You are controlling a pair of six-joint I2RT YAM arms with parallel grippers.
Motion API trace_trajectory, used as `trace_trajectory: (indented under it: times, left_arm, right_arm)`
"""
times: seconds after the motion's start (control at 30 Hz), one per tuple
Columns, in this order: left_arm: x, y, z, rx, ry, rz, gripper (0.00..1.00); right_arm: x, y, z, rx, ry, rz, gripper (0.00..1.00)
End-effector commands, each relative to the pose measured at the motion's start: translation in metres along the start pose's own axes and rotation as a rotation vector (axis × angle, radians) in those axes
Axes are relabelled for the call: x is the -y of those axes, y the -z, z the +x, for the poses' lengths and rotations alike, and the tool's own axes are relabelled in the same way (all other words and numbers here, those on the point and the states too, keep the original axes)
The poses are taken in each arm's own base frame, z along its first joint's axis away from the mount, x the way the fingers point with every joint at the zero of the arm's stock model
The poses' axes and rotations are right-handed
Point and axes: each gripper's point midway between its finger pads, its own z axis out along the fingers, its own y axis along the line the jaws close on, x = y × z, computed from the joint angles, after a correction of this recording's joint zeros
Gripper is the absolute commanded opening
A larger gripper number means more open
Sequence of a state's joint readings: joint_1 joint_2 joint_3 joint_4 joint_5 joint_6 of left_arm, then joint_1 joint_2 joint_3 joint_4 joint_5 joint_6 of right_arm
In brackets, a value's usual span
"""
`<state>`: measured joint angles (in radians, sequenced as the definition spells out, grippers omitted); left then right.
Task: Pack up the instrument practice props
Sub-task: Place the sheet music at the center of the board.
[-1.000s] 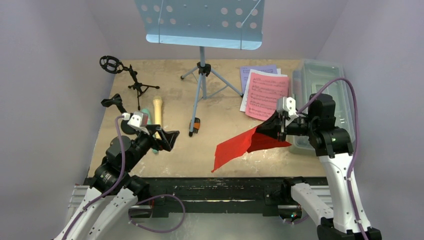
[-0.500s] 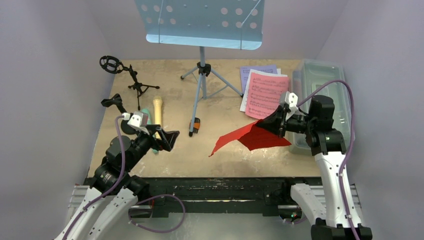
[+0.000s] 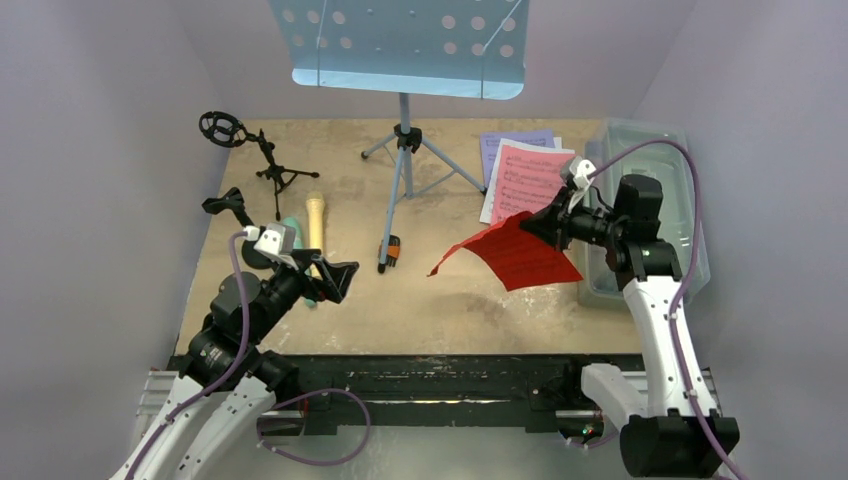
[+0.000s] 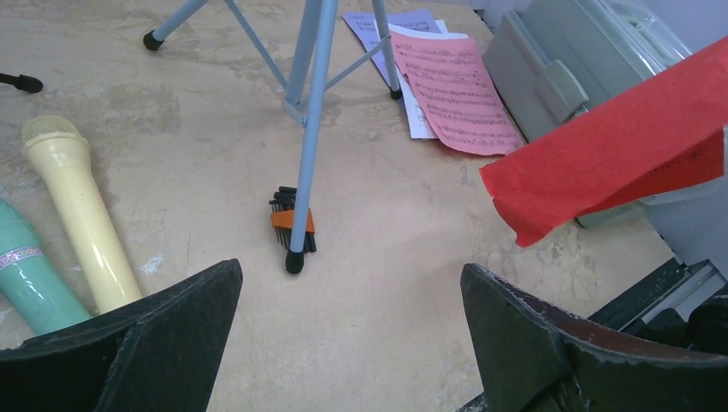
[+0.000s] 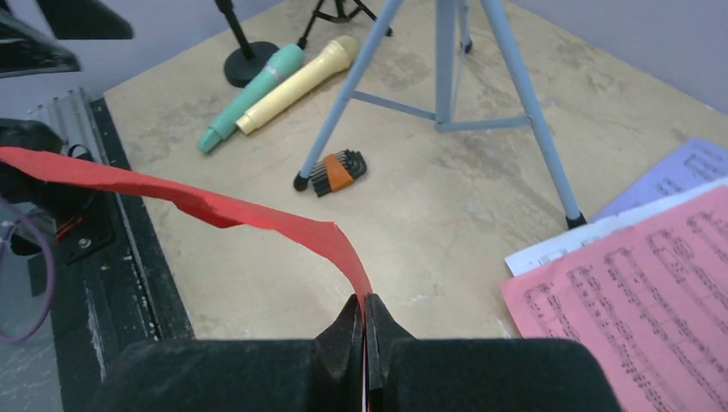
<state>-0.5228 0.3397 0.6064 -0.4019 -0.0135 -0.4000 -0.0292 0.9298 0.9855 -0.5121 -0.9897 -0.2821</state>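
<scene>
My right gripper (image 3: 548,225) is shut on a long edge of the red sheet-music page (image 3: 510,255), which hangs curled in the air above the table, just left of the tub. In the right wrist view the jaws (image 5: 366,300) pinch the red page (image 5: 215,206) edge-on. Pink (image 3: 535,180) and purple (image 3: 510,140) pages lie flat at the back right. The light-blue tripod (image 3: 405,170) stands mid-table. Yellow (image 3: 315,220) and mint-green (image 4: 26,275) microphones lie at the left beside a small black tripod (image 3: 270,165). My left gripper (image 3: 335,280) hovers open near them, holding nothing.
A translucent grey tub (image 3: 650,190) sits along the right edge, under my right arm. An orange-and-black hex key set (image 3: 392,250) lies at the tripod's front foot. A second black stand (image 3: 232,207) is at the left edge. Walls close in on three sides.
My right gripper has come down a little and drawn back toward the tub with the red page. The left arm has not moved.
</scene>
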Motion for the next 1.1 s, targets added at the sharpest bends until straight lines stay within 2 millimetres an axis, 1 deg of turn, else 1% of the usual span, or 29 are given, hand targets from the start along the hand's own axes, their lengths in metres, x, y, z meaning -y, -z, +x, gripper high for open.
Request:
trace_trajectory:
  times: [0.0,0.23,0.27,0.43,0.53,0.67,0.77,0.87,0.9,0.97,1.07]
  left_arm:
    - [0.002,-0.001,-0.011,0.052,-0.015,0.017,0.99]
    - [0.002,-0.001,-0.011,0.054,-0.015,0.017,0.99]
    - [0.005,-0.001,-0.010,0.049,-0.015,0.032,0.99]
    - [0.005,-0.002,-0.009,0.044,-0.016,0.034,0.99]
    - [0.005,-0.002,-0.009,0.042,-0.016,0.034,0.99]
    - [0.004,-0.002,-0.008,0.040,-0.016,0.034,0.99]
    - [0.004,-0.003,-0.009,0.041,-0.016,0.033,0.99]
    - [0.004,-0.004,-0.008,0.036,-0.016,0.033,0.99]
    - [0.004,-0.004,-0.007,0.034,-0.016,0.035,0.99]
    - [0.004,-0.004,-0.007,0.032,-0.014,0.033,0.99]
    - [0.004,-0.004,-0.007,0.033,-0.016,0.030,0.99]
  right_arm:
    - [0.036,-0.003,-0.012,0.006,-0.039,0.141,0.00]
    - [0.088,-0.006,-0.023,0.050,-0.116,0.355,0.00]
    - [0.095,-0.006,-0.025,0.060,-0.125,0.384,0.00]
    - [0.133,-0.008,-0.026,0.082,-0.192,0.523,0.00]
    - [0.148,-0.012,-0.031,0.103,-0.233,0.559,0.00]
    - [0.171,-0.012,-0.034,0.117,-0.274,0.639,0.00]
    - [0.188,-0.015,-0.032,0.127,-0.301,0.691,0.00]
    - [0.207,-0.024,-0.029,0.126,-0.357,0.735,0.00]
    - [0.217,-0.030,-0.022,0.113,-0.386,0.753,0.00]
    - [0.229,-0.039,-0.015,0.093,-0.425,0.776,0.00]
    - [0.250,-0.045,-0.008,0.060,-0.432,0.847,0.00]
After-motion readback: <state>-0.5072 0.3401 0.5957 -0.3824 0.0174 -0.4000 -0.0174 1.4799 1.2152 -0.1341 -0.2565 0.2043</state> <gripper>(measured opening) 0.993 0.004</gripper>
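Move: The right hand grips the red sheet of music in shut fingers. The stack of sheets it goes to lies about 24 cm ahead, 9 cm to its right and some 25 cm below. The music stand's nearest foot is roughly 13 cm left of the stack, level with it. The clear box's middle lies about 18 cm ahead and 35 cm right of the hand, and the orange-black combs 8 cm ahead and 27 cm left. From the left hand, the stack lies some 30 cm ahead and 45 cm right. Forward by about 20 cm at a steady pace, drifting some 9 cm to the right and sinking a few centimetres, the right hand carries the red sheet towards the stack of sheets. Meanwhile the wrist swings clockwise by roughly 45 degrees, from pointing forward-left to nearly straight ahead, and tips slightly down; the shut fingers keep their pinch. ##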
